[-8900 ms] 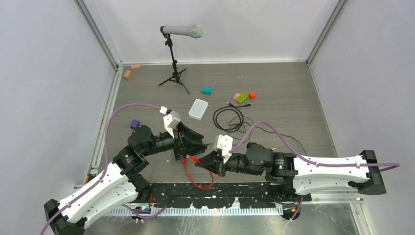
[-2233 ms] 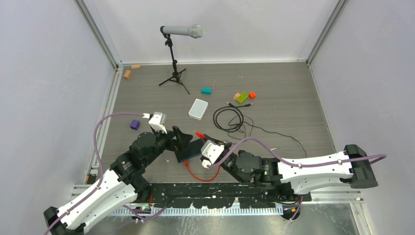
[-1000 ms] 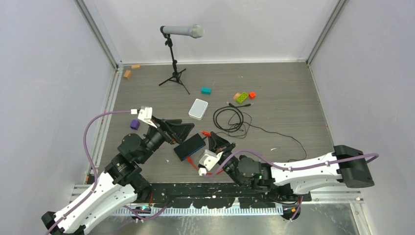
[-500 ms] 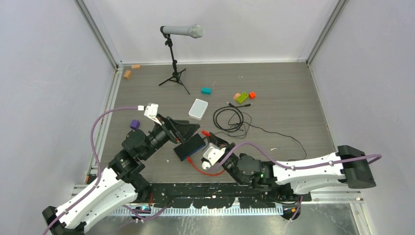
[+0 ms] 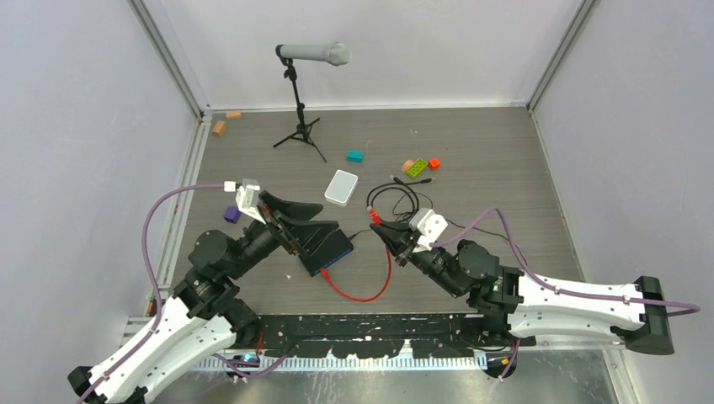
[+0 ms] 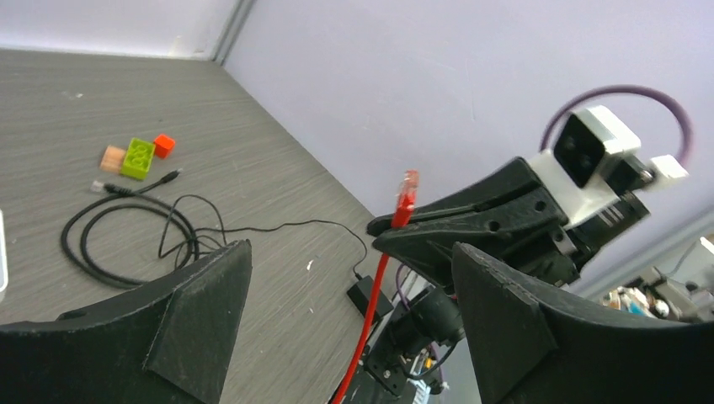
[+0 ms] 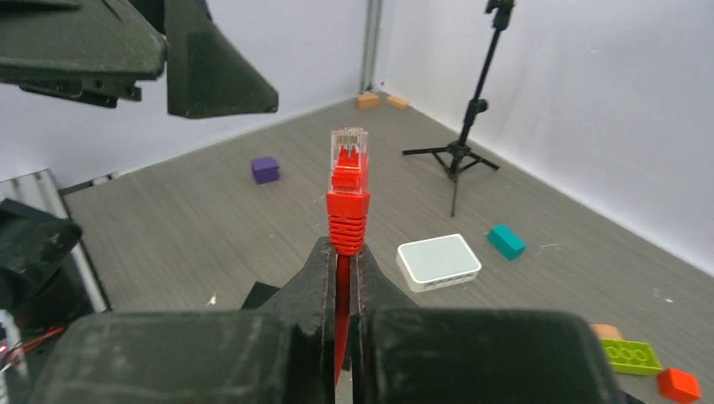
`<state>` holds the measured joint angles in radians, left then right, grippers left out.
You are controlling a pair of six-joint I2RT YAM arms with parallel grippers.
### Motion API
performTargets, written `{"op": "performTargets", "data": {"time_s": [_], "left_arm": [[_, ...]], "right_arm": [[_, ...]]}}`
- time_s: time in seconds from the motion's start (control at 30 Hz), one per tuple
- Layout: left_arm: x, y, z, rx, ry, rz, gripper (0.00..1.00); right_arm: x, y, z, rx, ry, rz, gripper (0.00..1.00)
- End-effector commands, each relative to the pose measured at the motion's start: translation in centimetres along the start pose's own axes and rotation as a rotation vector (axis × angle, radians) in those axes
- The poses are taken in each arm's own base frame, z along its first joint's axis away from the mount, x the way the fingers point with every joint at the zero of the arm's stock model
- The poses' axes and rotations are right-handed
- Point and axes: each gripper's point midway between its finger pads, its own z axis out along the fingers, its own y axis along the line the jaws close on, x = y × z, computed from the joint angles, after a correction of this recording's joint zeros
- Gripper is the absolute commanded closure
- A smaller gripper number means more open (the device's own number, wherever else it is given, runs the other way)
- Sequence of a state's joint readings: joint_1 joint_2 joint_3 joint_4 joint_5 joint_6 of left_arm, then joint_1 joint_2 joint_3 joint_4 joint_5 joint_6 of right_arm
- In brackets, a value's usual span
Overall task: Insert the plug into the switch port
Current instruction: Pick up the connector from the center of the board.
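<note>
My right gripper (image 5: 376, 226) is shut on the thin red cable (image 5: 362, 295) just under the plug (image 7: 348, 160). The plug stands upright above the fingertips, clear tip up, with the right gripper (image 7: 343, 252) pinching the cable below the red boot. The flat black switch (image 5: 333, 245) lies left of it, its blue edge (image 5: 338, 256) turned toward the near side; single ports are too small to make out. My left gripper (image 5: 328, 215) hangs open over the switch's far end, nothing between its fingers (image 6: 198, 307). The plug (image 6: 408, 183) shows through that gap.
A white rounded box (image 5: 341, 187) lies behind the switch, a coil of black cable (image 5: 394, 202) to its right. A microphone stand (image 5: 301, 118) rises at the back. Small blocks are scattered: teal (image 5: 354, 156), green (image 5: 416, 167), purple (image 5: 231, 214).
The right arm has swung out to the right, carrying the plug from beside the switch's right end to a spot further right and back. The left gripper stays open over the switch.
</note>
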<state>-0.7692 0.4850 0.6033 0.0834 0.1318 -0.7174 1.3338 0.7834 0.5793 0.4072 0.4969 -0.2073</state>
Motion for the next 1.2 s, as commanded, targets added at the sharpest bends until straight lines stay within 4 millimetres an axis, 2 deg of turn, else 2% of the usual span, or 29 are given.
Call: {"op": "performTargets", "data": {"time_s": [0.0, 0.13, 0.2, 0.3, 0.5, 0.67, 0.8, 0.9, 1.03, 1.17], "left_arm": [[-0.8, -3.8, 0.1, 0.225, -0.024, 0.145, 0.11], [0.0, -5.9, 0.0, 0.391, -0.007, 0.251, 0.13], [0.2, -6.0, 0.2, 0.405, 0.007, 0.256, 0.13], [0.8, -5.6, 0.7, 0.391, 0.042, 0.245, 0.17], [2.1, -4.7, 1.7, 0.367, 0.109, 0.212, 0.23], [2.1, -2.6, 2.9, 0.250, 0.098, 0.181, 0.28], [2.1, -2.5, 3.3, 0.253, 0.094, 0.176, 0.31], [2.5, -3.2, 3.3, 0.308, 0.107, 0.182, 0.39], [3.2, -3.5, 3.3, 0.336, 0.143, 0.177, 0.61], [3.7, -3.3, 3.2, 0.334, 0.157, 0.171, 0.68]], "right_arm": [[-0.7, 1.8, -0.3, -0.117, -0.005, 0.157, 1.00], [-1.1, 2.4, -0.4, -0.162, -0.012, 0.192, 0.99], [-1.2, 2.8, -0.6, -0.191, -0.013, 0.191, 1.00], [-1.2, 3.4, -0.6, -0.223, 0.004, 0.218, 1.00], [-0.8, 3.4, -0.1, -0.210, 0.032, 0.216, 1.00], [-0.6, 3.9, 0.2, -0.229, 0.050, 0.203, 1.00], [-0.6, 4.3, 0.2, -0.251, 0.052, 0.203, 1.00], [-0.7, 4.4, 0.3, -0.255, 0.054, 0.210, 1.00], [-0.7, 4.2, 0.4, -0.237, 0.061, 0.213, 1.00], [-0.6, 4.2, 0.3, -0.237, 0.062, 0.216, 1.00]]}}
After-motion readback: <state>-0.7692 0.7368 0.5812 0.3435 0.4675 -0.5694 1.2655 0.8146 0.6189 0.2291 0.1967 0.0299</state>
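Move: The red connector stands in my right hand, just beyond its fingertips, some 9 cm to the right of my open left hand, a centimetre ahead and about level. From my right hand the left fingertips are roughly 11 cm to the left, level both ways. About 30 cm below my left hand, the black box lies 1 cm back and 2 cm left, the white box 14 cm ahead and 1 cm right, and the black coil 10 cm ahead and 14 cm right. I bring both hands together in the air. My left goes about 5 cm right, first drawing back and rising a little, then sinking and easing forward, turning some 15 degrees clockwise while its wide-open fingers close to about a third around the connector. My right keeps its pinch and carries the connector some 3 cm each back, left and down, turning counter-clockwise and tipping downward. ##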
